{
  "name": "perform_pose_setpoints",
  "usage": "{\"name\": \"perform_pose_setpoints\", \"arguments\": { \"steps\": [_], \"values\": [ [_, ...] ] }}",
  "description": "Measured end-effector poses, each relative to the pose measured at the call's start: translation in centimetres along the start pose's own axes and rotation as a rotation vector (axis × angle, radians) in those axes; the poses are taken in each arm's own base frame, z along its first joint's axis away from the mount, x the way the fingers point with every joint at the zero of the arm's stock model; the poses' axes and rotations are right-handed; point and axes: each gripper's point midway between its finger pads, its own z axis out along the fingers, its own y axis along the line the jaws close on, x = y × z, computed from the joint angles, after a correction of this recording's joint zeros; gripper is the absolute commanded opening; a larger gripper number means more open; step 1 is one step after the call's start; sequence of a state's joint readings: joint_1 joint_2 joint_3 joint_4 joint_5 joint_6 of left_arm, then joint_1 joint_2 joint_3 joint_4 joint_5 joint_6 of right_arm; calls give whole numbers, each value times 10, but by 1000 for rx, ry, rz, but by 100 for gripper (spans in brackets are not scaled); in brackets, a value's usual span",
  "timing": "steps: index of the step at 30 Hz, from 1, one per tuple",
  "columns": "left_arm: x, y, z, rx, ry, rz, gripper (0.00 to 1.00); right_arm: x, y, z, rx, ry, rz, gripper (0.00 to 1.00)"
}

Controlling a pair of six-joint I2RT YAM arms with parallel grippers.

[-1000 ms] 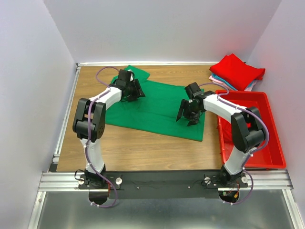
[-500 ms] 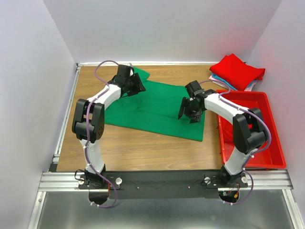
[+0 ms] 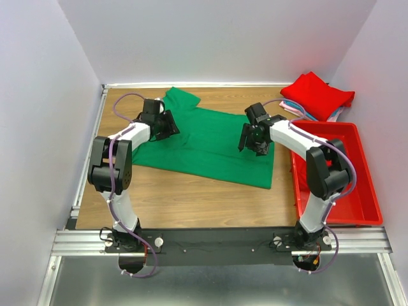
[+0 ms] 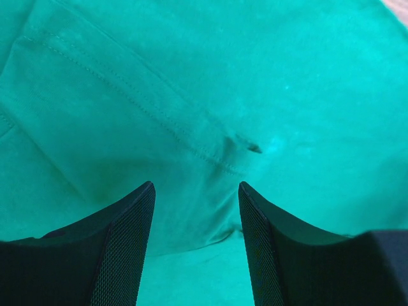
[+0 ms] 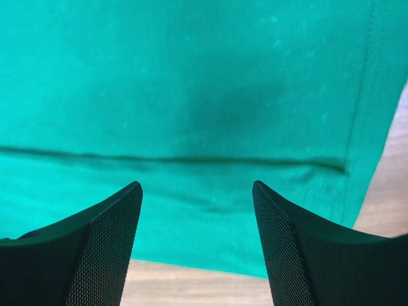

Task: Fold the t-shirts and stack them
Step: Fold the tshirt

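Observation:
A bright green t-shirt (image 3: 210, 143) lies spread out flat on the wooden table (image 3: 191, 197), one sleeve (image 3: 182, 97) pointing to the back. My left gripper (image 3: 167, 125) hovers over its left part, near that sleeve. In the left wrist view the left gripper (image 4: 196, 186) is open, with only green cloth and a stitched seam (image 4: 127, 102) below. My right gripper (image 3: 250, 141) is over the shirt's right part. It (image 5: 197, 185) is open above the shirt's hemmed edge (image 5: 366, 127). Folded shirts are stacked at the back right, a red one (image 3: 317, 94) on top of pink and light blue ones.
A red plastic bin (image 3: 366, 191) stands along the table's right side, just right of the right arm. White walls close in the table at the back and both sides. A metal rail (image 3: 86, 166) runs along the left edge.
My left gripper has swung left over the shirt, uncovering the back sleeve. My right gripper has moved a little toward the back. Both stay open.

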State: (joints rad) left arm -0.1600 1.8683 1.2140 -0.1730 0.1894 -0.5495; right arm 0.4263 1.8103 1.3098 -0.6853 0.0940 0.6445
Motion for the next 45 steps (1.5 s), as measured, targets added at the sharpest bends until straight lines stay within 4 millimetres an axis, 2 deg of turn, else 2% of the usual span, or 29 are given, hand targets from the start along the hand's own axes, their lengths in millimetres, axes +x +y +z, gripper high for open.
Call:
{"name": "perform_pose_setpoints", "arguments": {
  "steps": [5, 9, 13, 17, 23, 39, 45],
  "values": [
    [10, 9, 3, -14, 10, 16, 63, 8, -7, 17, 22, 12, -11, 77],
    [20, 24, 4, -37, 20, 16, 63, 30, -22, 28, 57, 53, -19, 77],
    [26, 31, -4, -44, 13, 20, 63, 30, -23, 28, 41, 32, -19, 77],
    [36, 35, -12, -47, 15, 21, 63, 34, -24, 25, 18, 16, -14, 77],
    [52, 44, -27, -63, 26, 9, 63, 51, -25, 17, -24, 42, 11, 77],
    [91, 67, -66, -123, 73, -29, 63, 114, -20, -6, -91, 179, 50, 77],
    [103, 71, -80, -157, 124, -43, 64, 126, -21, -12, -88, 222, 57, 77]
  ]
}}
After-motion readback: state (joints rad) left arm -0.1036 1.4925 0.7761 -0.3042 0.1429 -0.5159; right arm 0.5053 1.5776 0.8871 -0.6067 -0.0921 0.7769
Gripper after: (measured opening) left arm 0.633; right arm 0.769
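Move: The green t-shirt's middle is about 11 cm to my left hand's right, 5 cm back and 3 cm below it. The shirt's far flap is roughly 16 cm ahead of that hand, 3 cm right. From my right hand the shirt's middle is about 14 cm left, 4 cm ahead, 4 cm down; the near hem is some 13 cm back and 3 cm right, and the folded stack is about 21 cm right, 22 cm ahead. I sink both hands 3 to 4 cm, already easing back, until my open fingertips come down on the t-shirt, then draw both hands about 10 to 12 cm back towards my base at that low height, dragging the cloth along. My left hand also drifts some 5 cm left; both wrists tip about 10 degrees further down as they go. ##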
